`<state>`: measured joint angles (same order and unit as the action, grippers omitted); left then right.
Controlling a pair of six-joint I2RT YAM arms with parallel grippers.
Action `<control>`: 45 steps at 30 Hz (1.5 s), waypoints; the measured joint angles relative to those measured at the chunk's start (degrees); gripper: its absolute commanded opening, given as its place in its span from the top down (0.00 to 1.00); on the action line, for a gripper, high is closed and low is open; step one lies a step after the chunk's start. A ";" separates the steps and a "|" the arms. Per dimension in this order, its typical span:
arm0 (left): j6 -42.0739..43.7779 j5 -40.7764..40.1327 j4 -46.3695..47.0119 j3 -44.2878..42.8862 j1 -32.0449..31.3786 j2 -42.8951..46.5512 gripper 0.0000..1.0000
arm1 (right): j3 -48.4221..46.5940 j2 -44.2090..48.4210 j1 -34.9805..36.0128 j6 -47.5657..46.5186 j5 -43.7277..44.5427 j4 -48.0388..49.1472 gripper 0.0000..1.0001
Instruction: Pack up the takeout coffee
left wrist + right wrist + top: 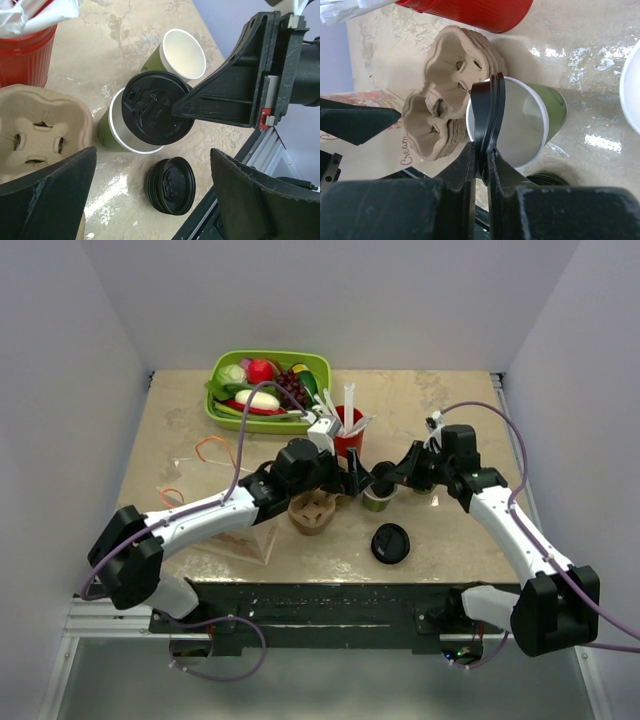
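Observation:
A green paper cup [106, 131] with a white inside stands open on the table beside the brown carrier [40, 127]. My right gripper [484, 152] is shut on a round black lid [487, 112], held edge-on at the cup's rim [540, 125]. In the left wrist view the lid [155, 107] covers part of the cup's mouth. My left gripper [155, 200] is open and empty above the table, near the cup. In the top view both grippers, left [352, 480] and right [385, 478], meet over the cup [376, 501].
A second open green cup [180, 52] stands to the right of the first. A stack of black lids [391, 543] lies near the front edge. A red cup with white sticks [347, 430], a green tray of produce [225, 412] and a printed bag [245, 538] stand around.

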<state>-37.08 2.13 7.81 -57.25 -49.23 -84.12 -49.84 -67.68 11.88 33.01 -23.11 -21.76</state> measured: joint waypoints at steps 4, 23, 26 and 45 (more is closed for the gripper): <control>-1.53 0.20 1.01 0.00 -0.04 -2.21 0.00 | 0.00 -0.96 -0.20 0.00 0.70 0.02 0.85; -2.82 0.07 1.66 -0.20 -0.37 -5.75 0.00 | -0.59 -2.45 -0.44 -0.22 4.50 -2.82 0.57; -2.82 -0.44 1.16 -0.76 -0.76 -6.16 0.01 | -0.96 -2.45 -0.44 -0.26 5.44 -3.26 0.56; -3.61 -10.80 -4.13 -7.56 -3.82 -11.08 0.07 | -1.05 -4.20 -0.66 -1.09 7.19 -4.44 0.52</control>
<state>-40.69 -8.67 3.68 -64.82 -53.06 -95.20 -50.89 -71.88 11.22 31.92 -15.92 -26.20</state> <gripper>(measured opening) 0.951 0.474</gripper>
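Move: The green coffee cup stands about 6 cm right of the left gripper, level with it fore and aft and 10 cm lower; from the right gripper, which holds a black lid steeply tilted, it is some 4 cm left, level, 9 cm lower. From the cup, the lid stack lies 10 cm back and 3 cm right, the cup carrier 12 cm left and 2 cm farther out, and the second cup 11 cm right and 4 cm farther out. Let the right gripper open to nearly half and release its pinch on the lid over the cup, easing about 3 cm down and a little less to the right, fingertips staying at the lid's right side. Bring the left gripper, jaws wide open, about 4 cm down beside the cup, then a little right and forward towards it. ##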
